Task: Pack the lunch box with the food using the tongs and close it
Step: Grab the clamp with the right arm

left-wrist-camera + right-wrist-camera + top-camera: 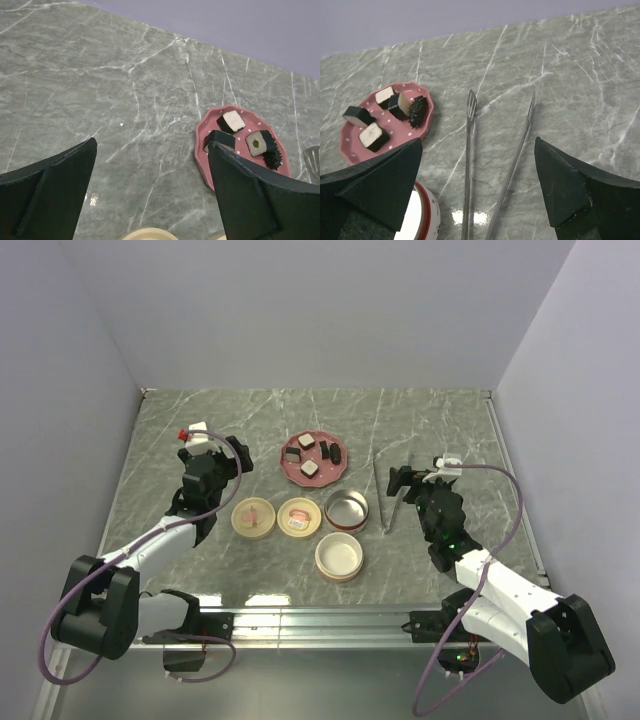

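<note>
The food (pixel 310 468) is several small black-and-white blocks on a pink plate (pixel 291 462) at the table's middle back. The same food (pixel 233 121) on the plate (pixel 201 136) shows past the right finger in the left wrist view. The silvery tongs (pixel 385 496) lie flat right of the plate, their arms spread. Two open round lunch box tins (pixel 346 510) (pixel 339 556) stand in front of the plate. My left gripper (pixel 238 455) (pixel 152 145) hangs open over bare table left of the plate. My right gripper (pixel 398 480) (pixel 477 142) is open, straddling the tongs (pixel 468 150) from above.
Two cream round lids (pixel 254 518) (pixel 299 515) with pink-red knobs lie left of the tins. The red-rimmed tin (pixel 422 212) sits close by my right gripper's left finger. Pale lavender walls close the table on three sides.
</note>
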Motion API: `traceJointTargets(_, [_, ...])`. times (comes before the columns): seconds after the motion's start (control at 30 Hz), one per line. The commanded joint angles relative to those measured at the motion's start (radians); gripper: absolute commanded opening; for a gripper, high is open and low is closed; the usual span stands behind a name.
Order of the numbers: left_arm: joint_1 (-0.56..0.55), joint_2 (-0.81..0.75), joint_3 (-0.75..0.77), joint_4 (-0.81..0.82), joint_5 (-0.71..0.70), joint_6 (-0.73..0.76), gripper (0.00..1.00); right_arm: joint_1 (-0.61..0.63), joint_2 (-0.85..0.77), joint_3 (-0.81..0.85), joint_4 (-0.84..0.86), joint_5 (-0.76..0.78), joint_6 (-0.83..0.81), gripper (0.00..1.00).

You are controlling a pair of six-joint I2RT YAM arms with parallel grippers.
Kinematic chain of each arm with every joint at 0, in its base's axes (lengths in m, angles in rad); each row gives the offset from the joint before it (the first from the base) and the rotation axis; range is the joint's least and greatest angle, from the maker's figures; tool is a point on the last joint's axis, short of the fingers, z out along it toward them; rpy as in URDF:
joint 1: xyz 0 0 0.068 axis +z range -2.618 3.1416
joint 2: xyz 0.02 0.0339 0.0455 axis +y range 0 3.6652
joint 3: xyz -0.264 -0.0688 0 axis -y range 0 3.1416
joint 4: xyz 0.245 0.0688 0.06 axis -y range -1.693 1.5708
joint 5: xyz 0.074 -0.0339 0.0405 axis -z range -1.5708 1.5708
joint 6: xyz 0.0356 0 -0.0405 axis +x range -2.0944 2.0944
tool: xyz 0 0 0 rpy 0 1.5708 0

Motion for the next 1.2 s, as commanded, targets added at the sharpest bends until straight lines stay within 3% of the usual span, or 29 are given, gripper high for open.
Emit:
traceJointTargets(0.0, [-0.009,-0.002,0.044,0.014,-0.027,0.015,0.99,0.004,0.004,0.044,0.006,0.021,0.007,1.00])
traceJointTargets(0.37, [-0.018,0.026,0.068,-0.020,-0.032,0.016,0.99,0.004,0.012,0.067,-0.049,0.009,0.017,1.00])
traceJointTargets(0.73, [-0.018,-0.011,0.045,-0.030,0.020,0.001,0.99,0.053,0.198,0.227,-0.320,-0.040,0.174,1.00])
traceJointTargets(1.17, [-0.018,0.004,0.057,-0.049,0.020,-0.005,1.00,0.134,0.328,0.277,-0.553,0.125,0.350,1.00])
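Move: Left of the open right hand by about 5 cm, some 3 cm ahead and 16 cm below, lies the middle of the clamp, its two arms spread forward and its joined end towards the robot. The metal bowl stands about 17 cm left and 6 cm back from the hand; the pink plate is roughly 26 cm left and 12 cm ahead. From the left hand, the clamp is some 45 cm to the right and nearly level fore-and-aft. Sinking about 10 cm towards the clamp, the right hand first eases left by some 4 cm with a slight push forward, then drops more steeply while drawing back a little. The wrist tips the fingers down about 30 degrees on the way; they stay wide open, the hand still clear above the clamp's joined half, right of the metal bowl. ##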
